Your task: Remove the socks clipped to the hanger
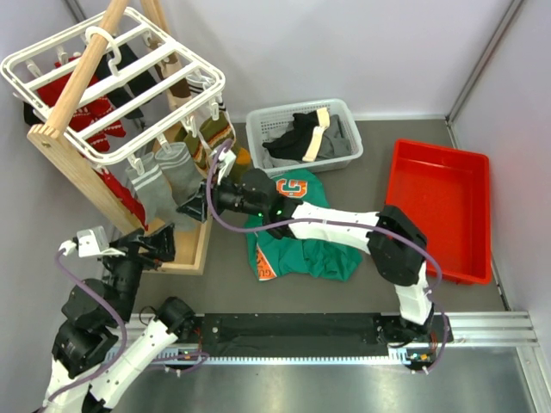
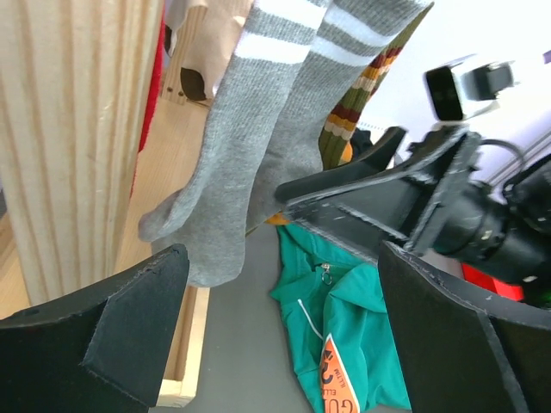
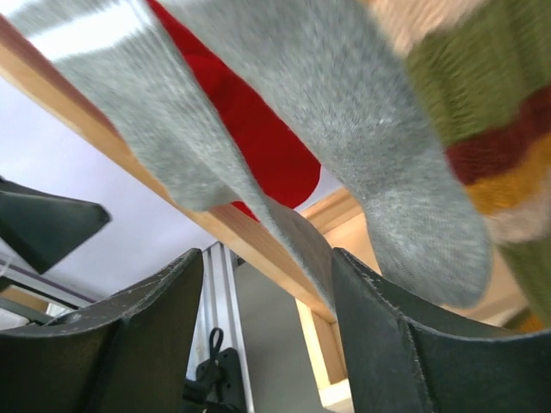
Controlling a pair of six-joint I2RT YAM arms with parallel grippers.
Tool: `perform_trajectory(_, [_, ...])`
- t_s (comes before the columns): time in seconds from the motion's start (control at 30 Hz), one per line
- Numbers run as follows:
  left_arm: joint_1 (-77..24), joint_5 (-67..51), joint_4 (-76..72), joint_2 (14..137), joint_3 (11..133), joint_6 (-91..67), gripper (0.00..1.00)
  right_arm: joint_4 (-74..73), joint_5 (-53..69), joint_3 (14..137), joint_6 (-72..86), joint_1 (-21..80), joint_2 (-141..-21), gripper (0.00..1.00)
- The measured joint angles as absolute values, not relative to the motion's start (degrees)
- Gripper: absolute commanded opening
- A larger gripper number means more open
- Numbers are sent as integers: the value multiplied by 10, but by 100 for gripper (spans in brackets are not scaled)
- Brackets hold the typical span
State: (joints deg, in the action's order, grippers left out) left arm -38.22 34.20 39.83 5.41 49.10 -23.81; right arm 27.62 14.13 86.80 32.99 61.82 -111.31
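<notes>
The white slatted hanger (image 1: 112,77) hangs on the wooden rack at the far left. Two grey socks with pale bands (image 1: 164,182) dangle from its near clips, beside a green-brown-orange striped sock (image 1: 219,129); red socks (image 1: 90,116) hang behind. My right gripper (image 1: 193,206) is open at the grey socks' toes. In the right wrist view the toe edge of one grey sock (image 3: 293,224) hangs between the open fingers (image 3: 405,344), against the right one. My left gripper (image 1: 160,244) is open and empty, just below the grey socks (image 2: 232,172).
The pale wooden A-frame rack (image 1: 82,172) stands close on the left, with its base frame (image 2: 185,361) under the socks. A green shirt (image 1: 301,245) lies mid-table. A white basket (image 1: 344,110) of garments is behind it. A red tray (image 1: 439,206) sits at the right.
</notes>
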Motion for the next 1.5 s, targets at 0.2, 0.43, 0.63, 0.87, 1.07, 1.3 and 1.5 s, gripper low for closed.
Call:
perform_trajectory(0.2, [-382, 344, 408, 46, 491, -238, 95, 280, 141, 905, 319, 631, -1160, 63])
perform_trajectory(0.43, [-382, 343, 412, 46, 491, -238, 94, 292, 143, 928, 300, 637, -1187, 13])
perform_trajectory(0.63, [-382, 342, 417, 46, 491, -243, 93, 308, 149, 916, 303, 637, -1179, 0])
perform_trajectory(0.87, [-382, 329, 416, 53, 491, -256, 94, 313, 118, 789, 299, 637, -1061, 0])
perform_trajectory(1.07, [-382, 288, 407, 55, 473, -259, 94, 331, 117, 752, 306, 637, -979, 0])
perform_trajectory(1.3, [-382, 251, 401, 66, 464, -267, 94, 330, 120, 688, 308, 637, -911, 0])
perform_trajectory(1.5, [-382, 240, 394, 112, 507, -264, 91, 295, 123, 670, 286, 637, -875, 0])
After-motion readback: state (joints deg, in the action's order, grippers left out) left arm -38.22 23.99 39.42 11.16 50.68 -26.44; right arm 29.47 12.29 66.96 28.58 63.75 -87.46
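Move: The right hand, fingers pointing left, has the foot of the nearer striped grey sock about 3 cm to its left and 2 cm below, neither ahead nor back. Its twin grey sock hangs some 5 cm ahead and 4 cm left of the hand, the olive striped sock about 10 cm ahead and 6 cm right, the red sock roughly 14 cm left and 2 cm ahead. From the left hand the nearer grey foot lies about 8 cm straight ahead, 5 cm lower. The right hand slips about 3 cm further left and slightly down onto the foot of the nearer striped grey sock, shuts its fingers on it, then draws the pinched foot some 12 cm right, also rising and coming back towards the base. Late on, the left hand, fingers still wide open, shifts about 4 cm right beside the drawn-out sock, turning some 10 degrees clockwise and dipping briefly before rising again. ##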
